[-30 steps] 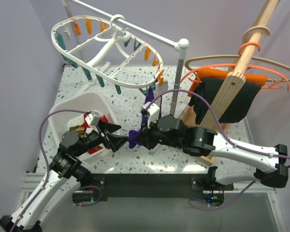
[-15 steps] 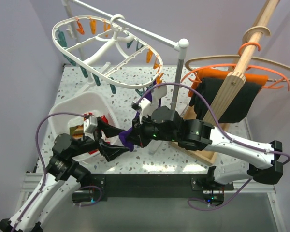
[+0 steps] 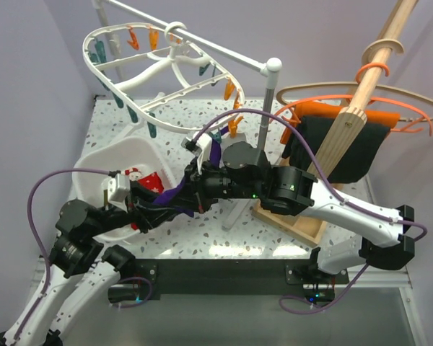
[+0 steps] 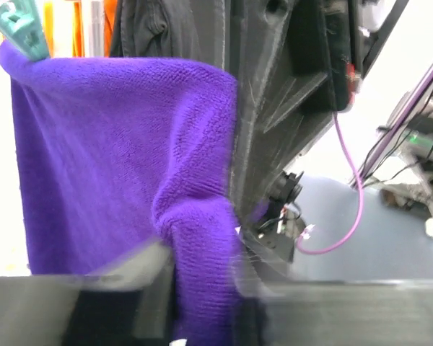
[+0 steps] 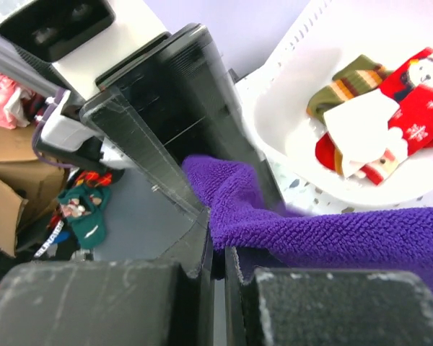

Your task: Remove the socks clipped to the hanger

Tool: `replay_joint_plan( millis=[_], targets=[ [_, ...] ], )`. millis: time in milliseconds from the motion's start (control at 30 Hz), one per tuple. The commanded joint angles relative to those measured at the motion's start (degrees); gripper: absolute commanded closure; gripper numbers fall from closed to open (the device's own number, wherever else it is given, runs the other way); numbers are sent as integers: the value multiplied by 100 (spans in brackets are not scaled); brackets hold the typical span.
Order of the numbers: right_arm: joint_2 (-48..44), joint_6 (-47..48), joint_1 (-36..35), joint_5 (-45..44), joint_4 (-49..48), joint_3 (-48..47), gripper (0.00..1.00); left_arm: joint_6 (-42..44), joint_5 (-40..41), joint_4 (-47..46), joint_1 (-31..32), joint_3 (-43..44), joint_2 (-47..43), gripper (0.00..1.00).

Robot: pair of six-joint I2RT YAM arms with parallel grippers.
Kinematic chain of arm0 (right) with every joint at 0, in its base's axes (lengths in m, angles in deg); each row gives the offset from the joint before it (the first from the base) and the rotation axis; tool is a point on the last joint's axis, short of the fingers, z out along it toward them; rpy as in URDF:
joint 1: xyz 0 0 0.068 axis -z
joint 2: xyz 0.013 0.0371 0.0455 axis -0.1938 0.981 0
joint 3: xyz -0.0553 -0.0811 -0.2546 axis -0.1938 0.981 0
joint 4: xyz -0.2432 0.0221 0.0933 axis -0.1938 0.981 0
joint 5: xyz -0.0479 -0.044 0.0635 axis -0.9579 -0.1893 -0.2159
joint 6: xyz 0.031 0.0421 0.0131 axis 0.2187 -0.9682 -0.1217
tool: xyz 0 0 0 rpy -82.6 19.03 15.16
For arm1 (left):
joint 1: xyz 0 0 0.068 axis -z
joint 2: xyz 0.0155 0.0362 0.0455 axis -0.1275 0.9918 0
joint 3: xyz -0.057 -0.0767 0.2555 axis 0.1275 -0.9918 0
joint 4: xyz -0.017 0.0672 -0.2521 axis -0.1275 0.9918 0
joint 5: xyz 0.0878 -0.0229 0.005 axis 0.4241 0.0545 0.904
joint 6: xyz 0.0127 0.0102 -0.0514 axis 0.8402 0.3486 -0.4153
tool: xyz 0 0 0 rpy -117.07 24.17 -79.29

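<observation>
A dark purple sock [image 3: 175, 196] stretches from a teal clip [image 4: 22, 32] on the white oval hanger [image 3: 101, 68] down to both grippers. My right gripper [image 3: 193, 192] is shut on the sock's lower edge [image 5: 332, 234], its jaws [image 5: 218, 274] nearly touching. My left gripper [image 3: 161, 207] meets it from the left. In the blurred left wrist view the sock [image 4: 123, 158] runs down between the left gripper's [image 4: 202, 303] fingers, which press against it. Red Christmas socks [image 5: 411, 94], a striped one [image 5: 346, 83] and a white one [image 5: 361, 122] lie in the white basket [image 3: 105, 169].
A white pole [image 3: 263, 122] carries the hanger rail. At the right stands a wooden rack [image 3: 346, 122] with orange and black cloths [image 3: 346, 155] and thin curved hangers [image 3: 390, 94]. The basket's rim [image 5: 296, 144] lies just beyond the grippers.
The right gripper has carried the purple sock leftward toward the basket, stretching it. The left jaws have come in from wide open onto the sock. The hanger has tilted.
</observation>
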Motion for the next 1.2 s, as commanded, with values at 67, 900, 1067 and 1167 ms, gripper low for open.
replay_joint_plan(
  millis=[67,900,1067,1167],
  targets=[
    [-87,157,-66,332,-130,-447,82,440,817,743,-18,584,49,100],
    [-904,1290,1304,-2481,900,-70,26,915,2751,2114,-9,2236,-92,100],
    [-843,1686,1769,-2298,803,71,14,889,2725,2141,-18,2219,-57,100],
    [-816,1835,2034,-1701,706,246,14,827,2628,2010,-18,2123,-48,100]
  ],
)
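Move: The left hand's closing fingers already straddle the loose end of the purple sock, right at its hand point; the white basket's middle lies about 10 cm ahead, 10 cm left and 18 cm below. The right hand still grips the sock some 6 cm to the left hand's right. From the right hand, the orange clip is roughly 19 cm ahead, 14 cm right and 6 cm above; the green clip is about 17 cm ahead, 10 cm right and 5 cm up. Leftward and up, about 8 cm each way, the left hand draws the purple sock after its fingers finish shutting on it, turning counter-clockwise nearly 30 degrees. The right fingers open to let the sock go, then that hand sweeps forward and right some 20 cm, turning clockwise with its fingers tilting up, towards the orange clip, stopping short with fingers wide. ##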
